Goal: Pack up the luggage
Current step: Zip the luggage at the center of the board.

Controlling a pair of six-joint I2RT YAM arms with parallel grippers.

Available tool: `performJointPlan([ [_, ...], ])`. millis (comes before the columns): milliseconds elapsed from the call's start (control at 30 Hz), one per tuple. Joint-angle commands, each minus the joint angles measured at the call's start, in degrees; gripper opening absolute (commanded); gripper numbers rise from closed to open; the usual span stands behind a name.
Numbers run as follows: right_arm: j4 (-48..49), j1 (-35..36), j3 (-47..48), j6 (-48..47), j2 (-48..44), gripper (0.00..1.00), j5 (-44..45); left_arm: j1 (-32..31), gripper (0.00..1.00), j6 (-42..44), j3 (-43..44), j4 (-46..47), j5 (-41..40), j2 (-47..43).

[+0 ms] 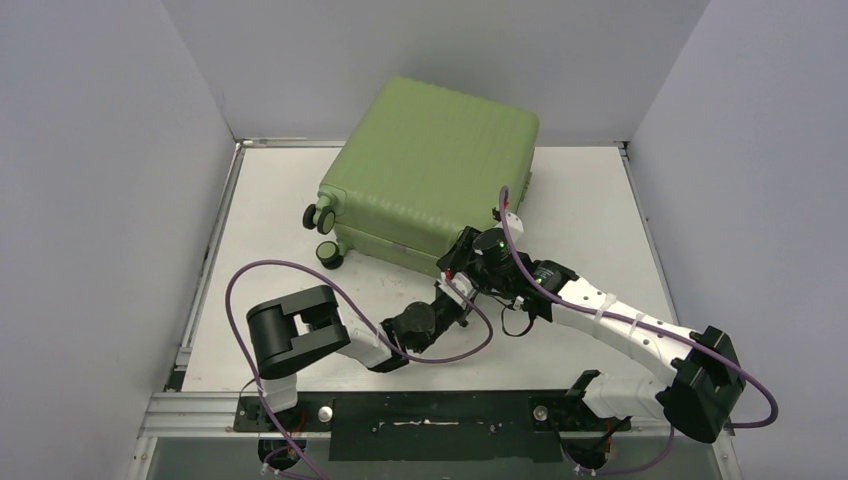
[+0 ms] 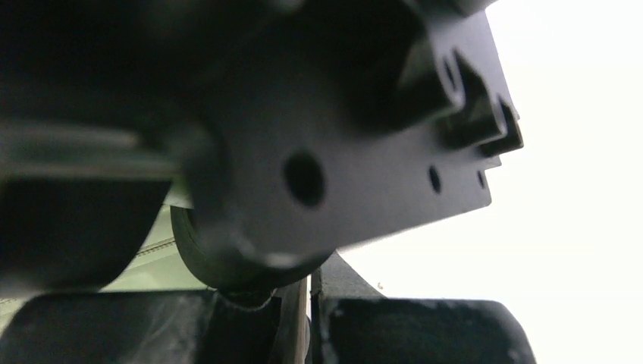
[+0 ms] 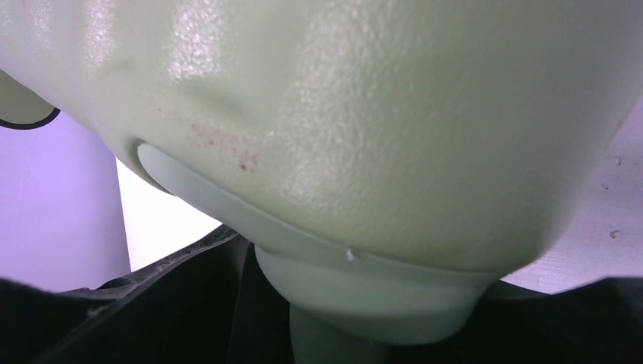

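The luggage (image 1: 430,170), a light-green ribbed hard-shell suitcase, lies closed and flat at the back middle of the table. Its black wheels (image 1: 322,215) point toward me. My right gripper (image 1: 468,245) is at its near right corner. In the right wrist view the green shell (image 3: 364,114) fills the frame, and a green stub of it (image 3: 379,296) sits between the dark fingers (image 3: 152,311) of the right gripper (image 3: 364,326), which close on it. My left gripper (image 1: 455,288) is just below the right wrist, with its jaws (image 2: 311,318) shut and empty. The right arm's black body (image 2: 303,152) blocks most of the left wrist view.
White table (image 1: 600,210) with grey walls on three sides. A raised rail (image 1: 210,260) runs along the left edge. Purple cables (image 1: 260,270) loop over the near table. The two arms cross close together in front of the suitcase.
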Motion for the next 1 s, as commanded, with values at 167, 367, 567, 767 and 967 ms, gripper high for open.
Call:
performJointPlan([
  [167, 8.3, 3.77, 3.27, -4.73, -1.5, 0.17, -6.88, -6.71, 0.29, -2.96, -2.24, 3.07, 13.58, -0.48],
  [367, 5.79, 3.6, 3.73, -6.05, -3.83, 0.34, -4.51, -6.96, 0.49, -3.04, -6.66, 1.52, 10.59, -5.5],
  [567, -2.38, 3.47, 6.56, -11.46, -9.54, 0.65, -0.69, -8.24, 0.85, -3.65, -14.77, -4.3, 6.1, -17.06],
  [767, -11.79, 3.47, 10.26, -20.77, -15.55, 1.0, 5.79, -8.49, 0.97, -8.58, -16.89, -25.24, -2.17, -36.59],
  [967, -4.71, 3.51, -3.12, -29.41, -26.77, 0.99, 7.88, -8.2, 0.97, -13.59, -15.24, -41.44, -11.7, -50.19],
])
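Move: The luggage lies shut, one wheeled corner between the hands. The left hand's shut fingers are at that corner: its lower wheel is about 2 cm ahead, 3 cm left and 8 cm below, its upper wheel 2 cm ahead, 3 cm left and 4 cm above. The right fingers straddle the upper wheel at their hand point. From the right hand, the luggage's middle is some 18 cm ahead, 6 cm left and 4 cm below; the other upper wheel is 10 cm ahead, 27 cm left, level. Backward and slightly right, the left hand comes free of the luggage's wheeled corner by about 9 cm, dips a little, then swings left and climbs some 8 cm while its shut fingers open wide. The right hand keeps its hold on the upper wheel at first, then opens fully, lets go and rises about 11 cm, drawing back and right as its fingers tip up some 20 degrees. ##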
